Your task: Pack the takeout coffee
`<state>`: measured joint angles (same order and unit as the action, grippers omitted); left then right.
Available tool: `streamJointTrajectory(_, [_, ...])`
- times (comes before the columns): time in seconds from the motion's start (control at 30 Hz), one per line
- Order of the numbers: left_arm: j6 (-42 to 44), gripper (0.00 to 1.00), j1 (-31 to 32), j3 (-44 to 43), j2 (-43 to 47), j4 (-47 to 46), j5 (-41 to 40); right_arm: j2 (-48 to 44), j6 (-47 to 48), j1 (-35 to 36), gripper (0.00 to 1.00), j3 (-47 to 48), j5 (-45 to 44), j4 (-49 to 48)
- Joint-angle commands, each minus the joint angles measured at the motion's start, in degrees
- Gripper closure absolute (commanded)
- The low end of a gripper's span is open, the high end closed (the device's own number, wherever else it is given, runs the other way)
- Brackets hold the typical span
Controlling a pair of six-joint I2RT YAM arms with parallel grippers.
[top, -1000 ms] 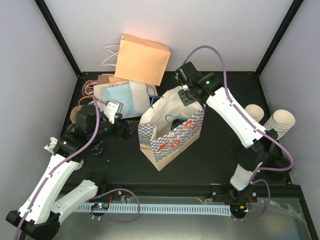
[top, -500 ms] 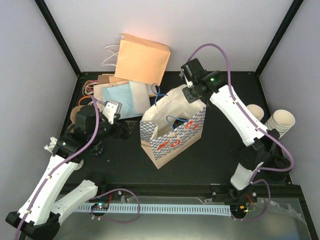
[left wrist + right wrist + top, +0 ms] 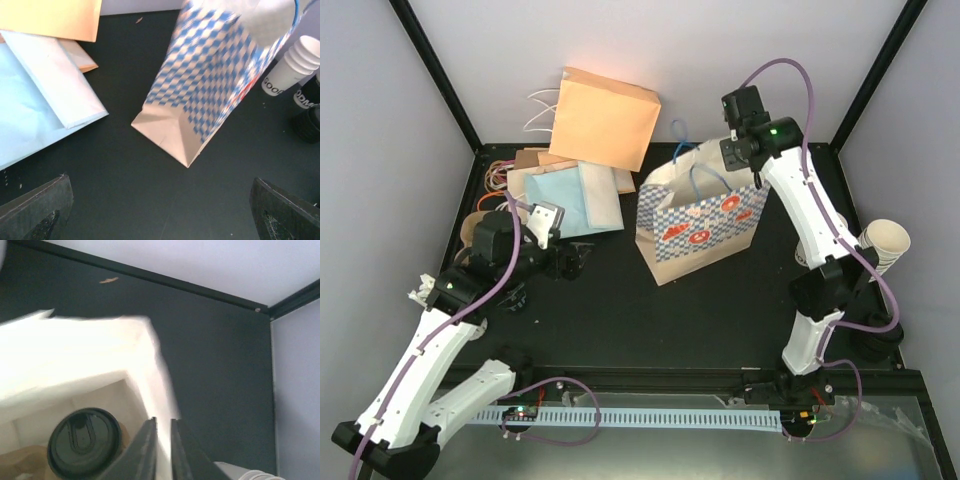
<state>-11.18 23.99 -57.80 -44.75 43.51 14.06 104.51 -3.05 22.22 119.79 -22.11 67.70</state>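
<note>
The blue-checked paper bag stands open at the back of the table, right of centre. My right gripper is shut on the bag's upper right rim; in the right wrist view the thin white bag wall runs between the nearly closed fingers of my right gripper. Inside the bag stands the takeout coffee, seen from above as a round black lid. My left gripper hovers low, left of the bag, open and empty. The left wrist view shows the bag's folded bottom ahead of the wide-apart fingers.
An orange bag, a light blue bag and brown bags lie piled at the back left. Stacked paper cups stand at the right edge, also in the left wrist view as stacked cups. Black frame posts run along the walls.
My right arm has pulled the checked bag right and toward the back wall, and the bag now stands more upright. The left arm has not moved.
</note>
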Motion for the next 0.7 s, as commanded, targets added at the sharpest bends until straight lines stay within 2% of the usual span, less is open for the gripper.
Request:
streamJointTrajectory(0.0, [-0.2, 0.01, 0.0, -1.7, -0.8, 3.8, -3.6, 1.5, -1.1, -2.0, 0.71, 1.6, -3.5, -1.0])
streamJointTrajectory(0.03, [-0.1, 0.01, 0.1, -1.9, -0.9, 4.7, -4.8, 1.3, -1.0, -2.2, 0.59, 1.7, -3.7, -0.9])
streamJointTrajectory(0.1, [-0.1, 0.01, 0.1, -1.8, -0.8, 6.0, -6.7, 0.3, -1.1, -2.2, 0.48, 1.7, -4.4, -0.9])
streamJointTrajectory(0.3, [-3.3, 0.01, 0.0, -0.1, -1.3, 8.1, -11.3, -4.8, -3.6, -1.5, 0.44, 4.3, -6.6, 0.8])
streamJointTrajectory(0.5, [-6.7, 0.01, 0.0, 1.9, -2.6, 8.0, -12.3, -12.0, -3.9, 3.9, 0.38, 2.9, -8.1, -0.2])
streamJointTrajectory(0.57, [-6.6, 0.01, 0.0, 2.4, -2.5, 7.6, -12.3, -15.4, -4.9, 4.8, 0.37, 0.6, -7.3, -1.7])
streamJointTrajectory(0.67, [-6.3, 0.01, 0.0, 3.0, -1.9, 6.7, -12.4, -22.6, -5.8, 5.0, 0.35, -8.0, -4.1, -7.2])
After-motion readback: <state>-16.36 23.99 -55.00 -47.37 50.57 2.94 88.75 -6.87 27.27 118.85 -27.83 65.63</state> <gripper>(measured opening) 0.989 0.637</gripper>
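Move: My right fingers are at the right-hand end of the checked bag's rim, nearly shut on it; the bag's middle lies about 8 cm back, 9 cm left and 15 cm below. The black-lidded coffee inside is some 5 cm back, 6 cm left and 20 cm down. The paper cups stand roughly 13 cm back and 13 cm right, 24 cm down. From my left hand the bag is about 12 cm ahead, 29 cm right and 15 cm below. I spread my right fingers to a bit over half open and let go of the bag's rim, easing a couple of centimetres farther right, then lift clear about 11 cm while drawing back some 7 cm, fingertips tilting up. Meanwhile my open left hand sinks about 6 cm and drifts left over bare table, turning a little counter-clockwise and tipping down. ##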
